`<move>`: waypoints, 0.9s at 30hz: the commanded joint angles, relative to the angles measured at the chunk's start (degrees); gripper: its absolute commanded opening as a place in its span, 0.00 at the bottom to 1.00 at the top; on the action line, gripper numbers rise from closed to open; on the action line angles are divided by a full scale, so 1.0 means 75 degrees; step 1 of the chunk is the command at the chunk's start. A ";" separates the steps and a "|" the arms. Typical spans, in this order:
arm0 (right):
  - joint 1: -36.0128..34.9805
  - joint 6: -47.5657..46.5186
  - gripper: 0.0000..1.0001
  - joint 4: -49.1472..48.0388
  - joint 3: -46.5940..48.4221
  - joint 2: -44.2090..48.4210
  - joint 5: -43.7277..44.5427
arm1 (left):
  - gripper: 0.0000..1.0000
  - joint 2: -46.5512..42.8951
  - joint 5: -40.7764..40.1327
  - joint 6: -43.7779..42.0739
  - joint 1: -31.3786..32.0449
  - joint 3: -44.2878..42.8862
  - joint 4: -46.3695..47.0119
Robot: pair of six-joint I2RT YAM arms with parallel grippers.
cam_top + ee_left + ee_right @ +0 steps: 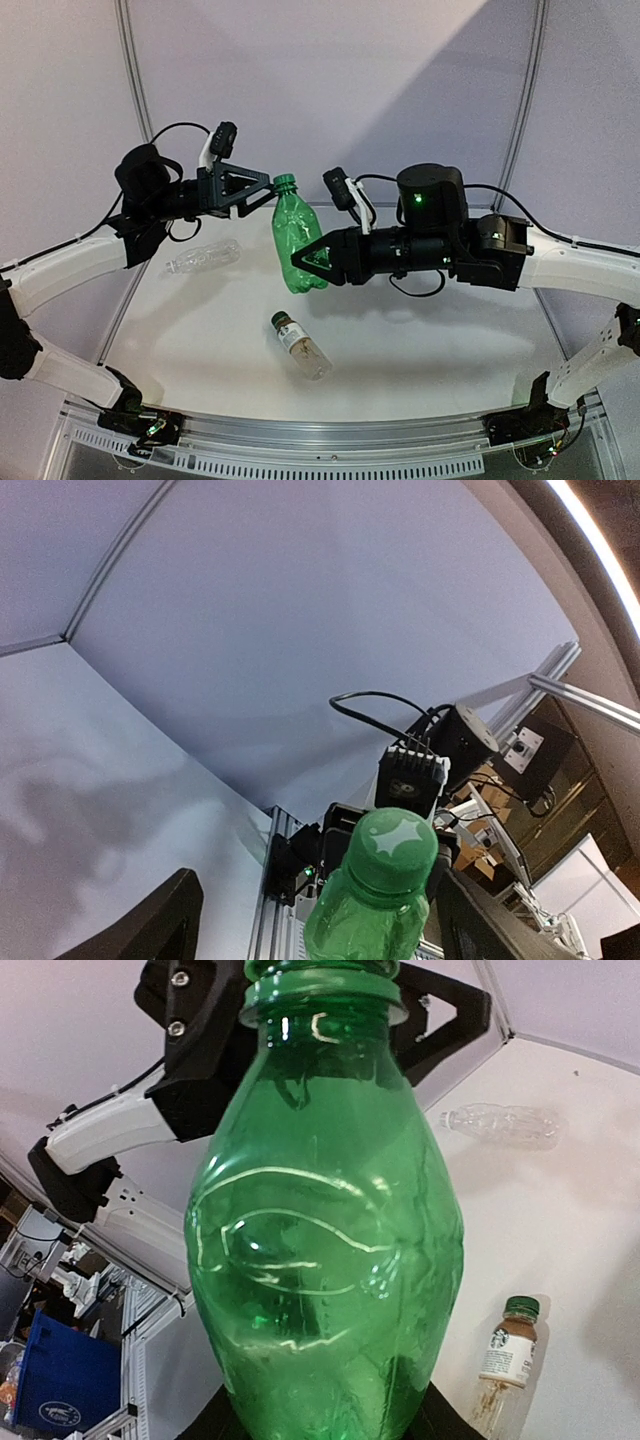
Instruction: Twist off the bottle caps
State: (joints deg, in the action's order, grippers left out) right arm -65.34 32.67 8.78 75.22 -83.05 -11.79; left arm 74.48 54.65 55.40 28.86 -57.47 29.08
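Observation:
The green bottle [297, 240] stands upright above the table with my right gripper [312, 262] shut on its lower body. In the right wrist view the green bottle [325, 1210] fills the frame, with black fingers [225, 1422] at its base. Its green cap [286, 183] is on the neck. My left gripper [268, 190] is open around the cap. In the left wrist view the cap [392, 848] sits between the fingers of the left gripper [320, 905], close to the right finger [490, 920] and well apart from the left one.
A clear ribbed bottle [203, 257] lies on its side at the table's left; it also shows as the clear bottle [500, 1125]. A labelled bottle [299, 345] with a dark green cap [280, 320] lies at front centre, seen too as the labelled bottle [505, 1355].

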 commanded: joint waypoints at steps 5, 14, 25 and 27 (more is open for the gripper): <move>0.0030 -0.0069 0.00 -0.0377 0.0118 -0.0382 -0.0550 | 0.73 0.0091 0.0471 -0.0050 0.0123 -0.0051 0.0546; 0.0035 -0.0141 0.00 -0.0250 0.0432 -0.0648 -0.0662 | 0.44 0.0185 0.0413 -0.0398 0.0178 -0.0233 0.0154; 0.0157 -0.0075 0.00 0.0647 0.0623 -0.0715 0.0973 | 0.10 0.0274 -0.1016 -0.1680 0.0609 -0.0790 -0.2744; 0.0152 -0.0116 0.00 0.1638 0.1100 -0.0836 0.2171 | 0.11 0.0360 -0.1895 -0.1809 0.0765 -0.1135 -0.3907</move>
State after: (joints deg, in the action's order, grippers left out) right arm -64.47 32.47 11.60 78.11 -87.88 -10.48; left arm 75.68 50.65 46.63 31.64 -62.39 17.47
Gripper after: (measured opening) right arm 0.426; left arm 0.277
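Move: The green bottle's cap stands just beyond the left hand's open fingers, about 3 cm to its right, 2 cm higher and 1 cm back. The brown bottle lies on the table some 38 cm below that hand, about 7 cm to its right and 4 cm back; the clear bottle lies equally low, about 24 cm ahead and 24 cm to its left. From the right hand, gripping the green bottle's body, the cap is some 7 cm ahead, 5 cm left and 8 cm up. The left fingers close from wide open and pinch the green bottle's cap, the hand easing back about 1 cm, then coming forward again and to the right onto it. The right hand keeps its grip on the body and lowers the bottle about 2.5 cm, going left at first, then forward by some 2 cm, bringing the cap in between the left fingers. ##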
